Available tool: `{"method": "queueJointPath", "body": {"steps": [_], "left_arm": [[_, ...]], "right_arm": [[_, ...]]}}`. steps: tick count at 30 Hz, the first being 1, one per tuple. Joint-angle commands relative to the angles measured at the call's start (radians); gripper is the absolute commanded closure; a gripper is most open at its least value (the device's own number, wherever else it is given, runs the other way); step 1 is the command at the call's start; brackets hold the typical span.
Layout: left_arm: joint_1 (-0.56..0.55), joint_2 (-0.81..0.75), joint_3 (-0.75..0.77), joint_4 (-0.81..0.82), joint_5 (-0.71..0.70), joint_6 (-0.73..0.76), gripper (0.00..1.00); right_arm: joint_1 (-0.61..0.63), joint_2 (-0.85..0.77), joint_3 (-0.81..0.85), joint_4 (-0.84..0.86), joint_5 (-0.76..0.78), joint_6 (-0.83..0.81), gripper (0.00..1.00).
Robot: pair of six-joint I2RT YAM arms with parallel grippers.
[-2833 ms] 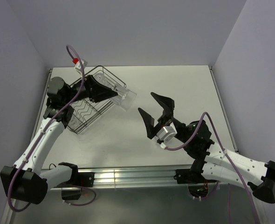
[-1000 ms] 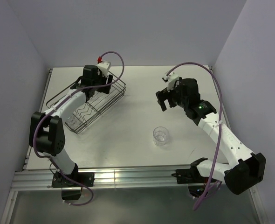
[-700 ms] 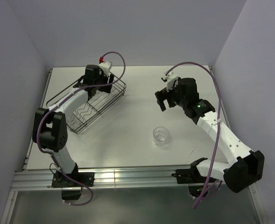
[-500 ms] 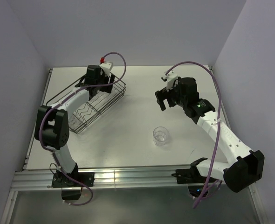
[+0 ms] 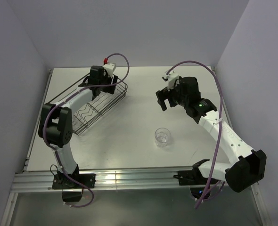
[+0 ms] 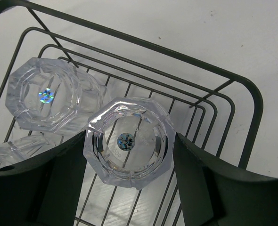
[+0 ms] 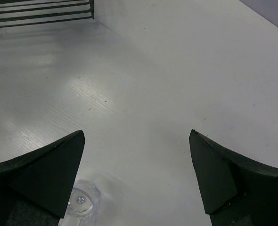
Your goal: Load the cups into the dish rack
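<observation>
In the left wrist view a clear ribbed cup point(image 6: 128, 141) hangs base-up inside the black wire dish rack point(image 6: 252, 96), with my left gripper point(image 6: 129, 136) shut on its sides. Beside it another upturned cup point(image 6: 49, 96) rests on the rack's wires, and a third cup point(image 6: 12, 148) lies at the left edge. From above, my left gripper point(image 5: 100, 84) is over the far end of the dish rack point(image 5: 82, 121). One cup point(image 5: 163, 136) stands upright on the table. My right gripper point(image 5: 163, 100) hovers open, above and beyond it, empty. The cup point(image 7: 82, 200) shows under the right gripper's point(image 7: 136, 134) left finger.
The rack sits at the table's far left, angled. Side walls close in the table point(image 5: 186, 84) on left, right and back. A metal rail point(image 5: 129, 178) runs along the near edge by the arm bases.
Over the last second my left gripper has crept slightly right over the rack's far end, cup still in it. The right gripper has barely shifted and stays open.
</observation>
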Motion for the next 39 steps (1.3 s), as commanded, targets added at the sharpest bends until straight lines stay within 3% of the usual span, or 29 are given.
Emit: {"method": "queueJointPath", "body": {"steps": [1, 12, 25, 30, 34, 36, 37, 39], "left_arm": [[-0.009, 0.005, 0.043, 0.061, 0.027, -0.005, 1.0], [-0.023, 0.015, 0.023, 0.062, 0.044, -0.017, 0.93], [-0.028, 0.024, 0.028, 0.039, 0.03, -0.023, 0.5], [-0.028, 0.013, 0.032, 0.022, 0.019, -0.026, 0.38], [-0.028, 0.001, 0.045, 0.012, 0.025, -0.031, 0.19], [-0.029, -0.005, 0.048, 0.004, 0.025, -0.032, 0.16], [-0.029, -0.005, 0.049, 0.001, 0.021, -0.032, 0.08], [-0.029, -0.008, 0.052, -0.004, 0.019, -0.031, 0.05]], "right_arm": [[-0.003, 0.012, 0.053, 0.02, -0.012, 0.005, 0.0], [-0.005, 0.023, 0.057, 0.025, -0.015, 0.005, 0.0], [-0.003, 0.024, 0.064, 0.023, -0.015, 0.0, 0.0], [-0.003, 0.023, 0.067, 0.022, -0.015, -0.001, 0.0], [-0.003, 0.023, 0.072, 0.02, -0.016, 0.0, 0.0], [-0.003, 0.023, 0.073, 0.02, -0.016, 0.0, 0.0], [-0.003, 0.021, 0.073, 0.019, -0.016, 0.0, 0.0], [-0.003, 0.02, 0.075, 0.017, -0.015, 0.0, 0.0]]}}
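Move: The left gripper still holds the upside-down cup over the rack's far-right corner; the free wires it is meant for lie about 2 cm to its right, level ahead, and some 8 cm below the fingers. One loaded cup stands about 7 cm ahead and 5 cm left, a second loaded cup 2 cm ahead and 11 cm left; the rack's corner rim is 2 cm ahead and 9 cm right. From the right hand those free wires lie roughly 14 cm ahead, 25 cm left and well below. Ease the left gripper about 1 cm down with the cup, shift it some 1.5 cm right towards the rack's corner rim, away from the cups already loaded, then hold it nearly still. With the cup down on the wires, spread the fingers wide until both come free of its sides. ##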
